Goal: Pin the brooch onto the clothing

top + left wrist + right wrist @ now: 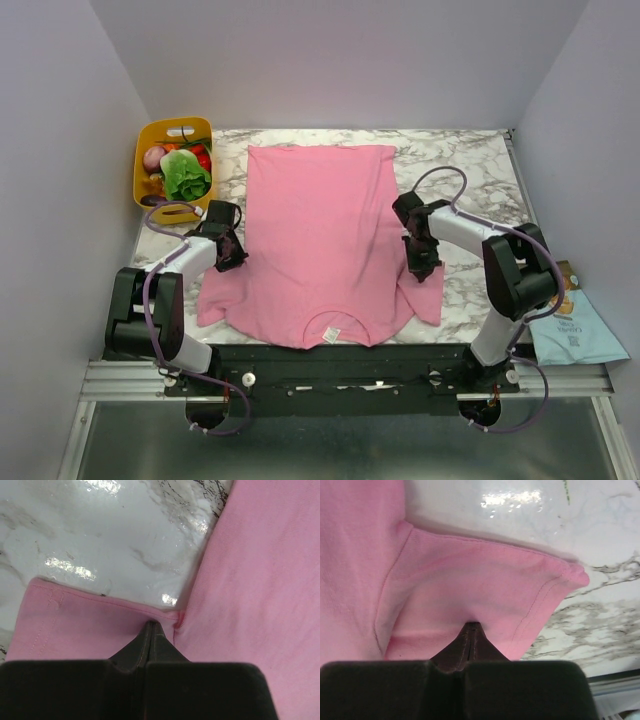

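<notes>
The clothing (320, 230), a pink T-shirt, lies flat on the marble table (480, 170) with its white label (331, 334) at the near edge. My left gripper (232, 255) is at the left sleeve. In the left wrist view its jaws are shut, and the tips (151, 625) pinch puckered fabric (240, 580) at the armpit seam. My right gripper (420, 265) is at the right sleeve. Its shut tips (472, 626) pinch the sleeve fabric (470, 580), which tents up to them. The brooch is not in view.
A yellow basket (145, 190) of toy vegetables stands at the table's back left corner. A light blue packet (575, 325) lies off the table's right edge. Grey walls close in the left, back and right sides.
</notes>
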Controlling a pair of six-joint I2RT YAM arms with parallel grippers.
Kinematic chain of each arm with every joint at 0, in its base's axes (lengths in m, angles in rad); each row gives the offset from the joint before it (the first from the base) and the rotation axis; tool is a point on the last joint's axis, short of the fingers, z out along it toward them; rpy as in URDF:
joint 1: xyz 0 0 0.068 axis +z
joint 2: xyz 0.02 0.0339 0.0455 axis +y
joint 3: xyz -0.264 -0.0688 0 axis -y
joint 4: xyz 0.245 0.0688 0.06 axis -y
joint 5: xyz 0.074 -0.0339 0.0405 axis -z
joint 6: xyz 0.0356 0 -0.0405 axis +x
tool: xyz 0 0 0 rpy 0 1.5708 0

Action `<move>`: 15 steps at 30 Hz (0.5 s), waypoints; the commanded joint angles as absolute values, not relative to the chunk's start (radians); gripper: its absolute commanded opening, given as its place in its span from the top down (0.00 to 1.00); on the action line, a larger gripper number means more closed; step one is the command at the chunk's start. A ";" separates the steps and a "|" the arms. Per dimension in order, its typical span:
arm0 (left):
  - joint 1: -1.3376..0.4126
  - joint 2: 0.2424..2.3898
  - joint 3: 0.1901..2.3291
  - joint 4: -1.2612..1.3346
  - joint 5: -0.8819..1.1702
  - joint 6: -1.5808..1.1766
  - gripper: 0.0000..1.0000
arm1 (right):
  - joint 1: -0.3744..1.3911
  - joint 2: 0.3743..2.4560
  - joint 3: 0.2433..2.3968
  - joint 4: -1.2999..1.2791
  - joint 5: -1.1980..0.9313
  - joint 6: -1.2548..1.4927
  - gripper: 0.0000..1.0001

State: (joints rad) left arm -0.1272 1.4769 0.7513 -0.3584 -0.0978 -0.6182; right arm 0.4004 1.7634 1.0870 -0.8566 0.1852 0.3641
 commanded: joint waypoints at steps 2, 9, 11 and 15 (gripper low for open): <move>-0.126 1.520 0.729 -0.397 -0.176 -0.618 1.00 | 0.399 1.833 1.108 -0.949 0.333 0.341 0.99; -0.126 1.517 0.727 -0.403 -0.198 -0.620 1.00 | 0.399 1.864 1.092 -0.999 0.428 0.322 0.99; -0.126 1.511 0.732 -0.410 -0.212 -0.620 1.00 | 0.397 1.871 1.089 -1.011 0.454 0.325 0.99; -0.129 1.502 0.732 -0.414 -0.221 -0.617 1.00 | 0.399 1.862 1.078 -1.014 0.457 0.324 0.99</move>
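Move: The right hand's shut fingertips are already down on the clothing's right sleeve, whose middle lies about 4 cm back and level sideways, with its cuff some 4 cm right and 4 cm back. The neck label is roughly 22 cm left and 14 cm back, and the chip bag about 36 cm right and 11 cm back. From the left hand, resting on the other sleeve, the right sleeve lies some 43 cm right and 7 cm back. Fingers shut, the right hand drags the sleeve about 5 cm right and slightly back, tips tilting rightward some 15 degrees. ##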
